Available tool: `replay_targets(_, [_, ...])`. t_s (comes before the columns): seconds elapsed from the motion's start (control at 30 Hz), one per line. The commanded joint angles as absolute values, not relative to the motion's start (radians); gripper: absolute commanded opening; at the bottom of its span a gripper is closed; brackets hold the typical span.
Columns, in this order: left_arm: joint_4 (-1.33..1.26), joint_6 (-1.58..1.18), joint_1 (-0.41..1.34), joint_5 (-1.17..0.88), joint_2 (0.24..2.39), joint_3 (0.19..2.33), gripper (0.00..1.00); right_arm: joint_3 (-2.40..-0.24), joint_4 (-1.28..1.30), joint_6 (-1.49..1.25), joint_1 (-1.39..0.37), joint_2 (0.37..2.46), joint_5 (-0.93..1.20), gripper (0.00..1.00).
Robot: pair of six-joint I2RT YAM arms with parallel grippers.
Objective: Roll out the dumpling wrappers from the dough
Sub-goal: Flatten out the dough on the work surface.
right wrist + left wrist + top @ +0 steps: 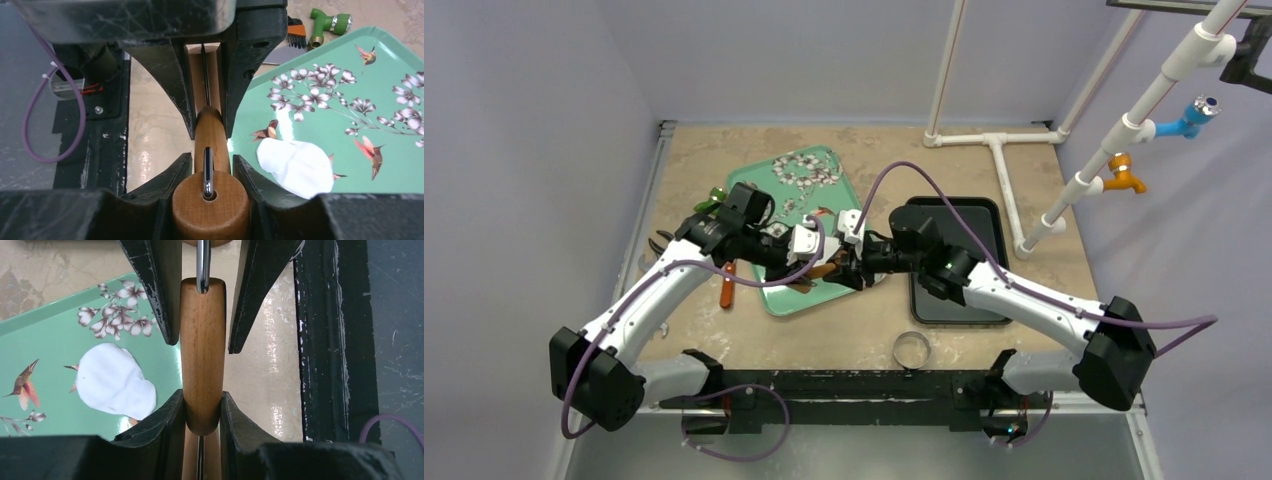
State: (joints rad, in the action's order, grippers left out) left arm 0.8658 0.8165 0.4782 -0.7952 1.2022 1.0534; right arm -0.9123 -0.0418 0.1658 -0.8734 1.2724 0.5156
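A wooden rolling pin (822,270) hangs between my two grippers over the near corner of the green flowered tray (759,178). The left gripper (201,395) is shut on one handle (202,340). My right gripper (211,157) is shut on the other handle (210,205), whose round end shows a metal rod. The dough (112,380), pressed into a flat uneven white sheet, lies on the tray (45,335) beside the pin, and in the right wrist view the dough (297,162) is to the right. From above the arms partly hide it. Separate dumpling wrappers are out of view.
A black tray (984,230) sits right of the green one. A metal ring cutter (911,350) stands near the table's front edge. An orange-handled tool (727,285) lies left of the green tray, with a green nozzle (327,22) and a brush (296,32). White pipes (999,160) cross the back right.
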Motion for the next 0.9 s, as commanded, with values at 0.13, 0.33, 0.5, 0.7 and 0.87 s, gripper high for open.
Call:
replay_targets(0.13, [0.741,0.716,0.473,-0.765,1.168,1.073,0.52,-0.993,0.031,0.126,-0.873,1.263,0.357,0.0])
replay_targets(0.33, [0.761,0.661,0.392,-0.619,1.073,1.093,0.7,-1.118,0.245,0.268,-0.873,1.292,0.027,0.0])
replay_targets(0.5, [0.81,0.617,0.288,-0.547,1.068,1.09,0.74,-1.142,0.191,0.563,-0.905,1.294,-0.003,0.0])
replay_targets(0.7, [0.757,0.512,0.066,-0.461,1.289,1.14,0.75,-1.148,0.194,1.06,-0.935,1.395,0.007,0.0])
replay_targets(0.87, [0.78,0.478,-0.039,-0.371,1.544,1.266,0.85,-1.112,0.209,1.308,-0.97,1.448,0.077,0.0])
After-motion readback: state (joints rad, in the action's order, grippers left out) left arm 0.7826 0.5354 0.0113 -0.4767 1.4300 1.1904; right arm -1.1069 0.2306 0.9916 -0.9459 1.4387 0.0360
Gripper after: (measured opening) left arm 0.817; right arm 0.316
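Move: Both hands already grip the rolling pin. From the right hand the dough lies about 8 cm ahead, 2 cm to the left and some 12 cm below. From the left hand the tray's left edge is roughly 14 cm ahead and 13 cm to the left, the dough about 9 cm ahead and 4 cm to the right, the scraper handle some 18 cm left and 1 cm ahead, all some 12 cm lower. Left lets go, leaving forward-left some 20 cm; right carries the rolling pin 8 cm forward, towards the dough. ##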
